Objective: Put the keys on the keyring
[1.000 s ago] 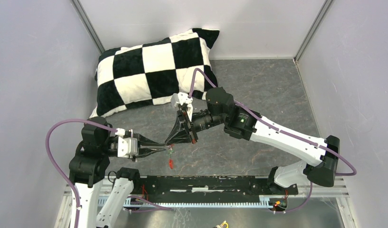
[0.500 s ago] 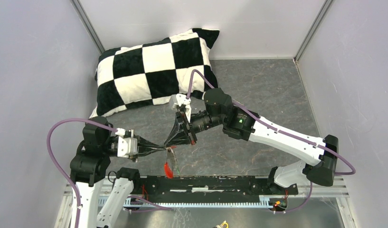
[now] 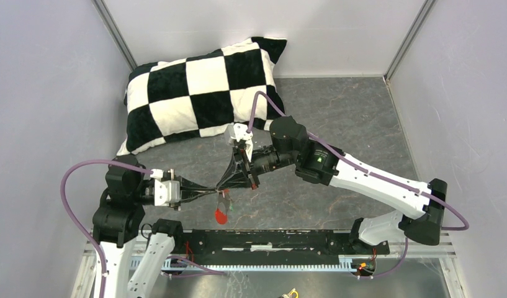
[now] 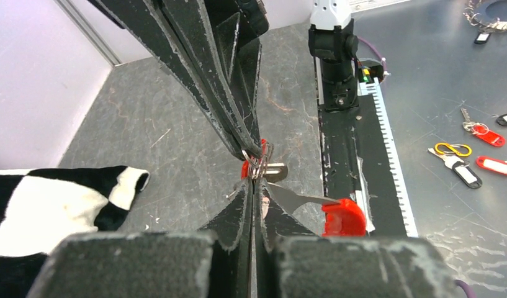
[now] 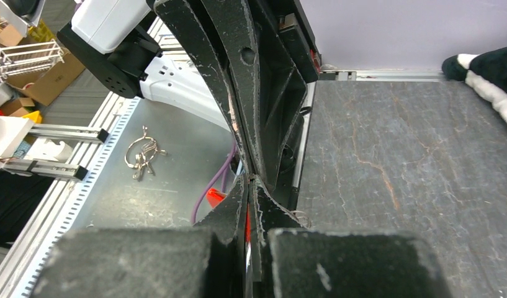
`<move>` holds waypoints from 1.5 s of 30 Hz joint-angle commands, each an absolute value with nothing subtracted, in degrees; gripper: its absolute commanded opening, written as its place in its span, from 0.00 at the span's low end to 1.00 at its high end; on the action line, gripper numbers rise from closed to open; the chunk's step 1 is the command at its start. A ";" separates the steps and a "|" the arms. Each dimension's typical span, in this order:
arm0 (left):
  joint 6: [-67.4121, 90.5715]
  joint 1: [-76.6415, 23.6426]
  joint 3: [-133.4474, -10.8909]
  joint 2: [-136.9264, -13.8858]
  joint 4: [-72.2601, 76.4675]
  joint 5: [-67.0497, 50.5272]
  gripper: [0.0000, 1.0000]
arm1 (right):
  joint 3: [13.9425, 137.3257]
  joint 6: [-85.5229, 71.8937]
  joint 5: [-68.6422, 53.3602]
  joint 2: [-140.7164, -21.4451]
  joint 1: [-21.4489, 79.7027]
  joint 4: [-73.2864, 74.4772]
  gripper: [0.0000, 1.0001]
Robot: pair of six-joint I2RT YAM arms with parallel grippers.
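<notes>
Both grippers meet tip to tip above the grey table. My left gripper [image 3: 220, 190] [image 4: 255, 180] is shut on the keyring's thin silvery ring [image 4: 258, 156]. A flat silvery strip runs from the ring to the keyring's red fob [image 4: 344, 217], which hangs below the tips [image 3: 220, 216]. My right gripper [image 3: 228, 185] [image 5: 249, 181] is shut on the red-headed key [image 5: 247, 221]. Its red head [image 4: 245, 169] sits right against the ring. A small slotted metal tab [image 4: 275, 170] lies beside the ring; I cannot tell whether it is the other key.
A black-and-white checked pillow [image 3: 201, 93] lies at the back left. A black rail [image 3: 269, 239] runs along the near edge. Loose key tags [image 4: 486, 164] and a bunch of rings [image 5: 142, 155] lie on the metal shelf beyond it. Walls close in on both sides.
My left gripper has shut on the ring. The red fob has swung and now hangs a little lower. The right arm has shifted slightly and still grips the key.
</notes>
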State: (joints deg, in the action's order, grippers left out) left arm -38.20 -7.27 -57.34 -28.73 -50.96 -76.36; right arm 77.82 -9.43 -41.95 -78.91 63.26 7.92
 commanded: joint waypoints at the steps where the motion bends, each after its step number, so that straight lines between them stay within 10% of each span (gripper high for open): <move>1: -28.22 -7.21 -56.00 -26.30 -40.06 -73.40 0.02 | 77.60 -6.24 -38.65 -74.38 63.32 9.10 0.00; 29: -8.11 -7.21 -51.64 -23.38 -24.48 -70.85 0.02 | 70.99 -5.19 -34.55 -70.19 63.58 6.46 0.00; 38: -28.06 -7.21 -58.36 -30.40 -51.53 -76.31 0.55 | 72.31 -5.68 -36.30 -71.12 63.59 6.31 0.00; 45: -32.23 -7.23 -56.12 -31.64 -51.58 -76.72 0.72 | 73.49 -6.93 -39.33 -72.48 63.63 4.71 0.00</move>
State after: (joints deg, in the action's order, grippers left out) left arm -26.39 -7.25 -56.62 -30.72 -49.28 -74.15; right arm 70.24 -5.54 -36.51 -71.99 63.37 9.96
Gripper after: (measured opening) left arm 0.685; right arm 0.009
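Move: The rings with the keys sit between the two nearly touching pairs of shut fingertips, about 2 cm to the right of the left hand and 1 cm to the left of the right hand, level with both. From the left hand, a red tag hangs roughly 5 cm back, 2 cm right and 3 cm lower; a green tag is about 2 cm back, 4 cm right and 4 cm lower. The ring bundle stays pinched in the right fingers, drawn some 2.5 cm to the right and then lowered about as far. Meanwhile the left hand, still shut, climbs 3 cm and goes forward 2.5 cm, its tips swinging slightly up and forward; it then spreads its fingers wide, sinks about 4 cm, eases partway back and rolls some 15 degrees. ##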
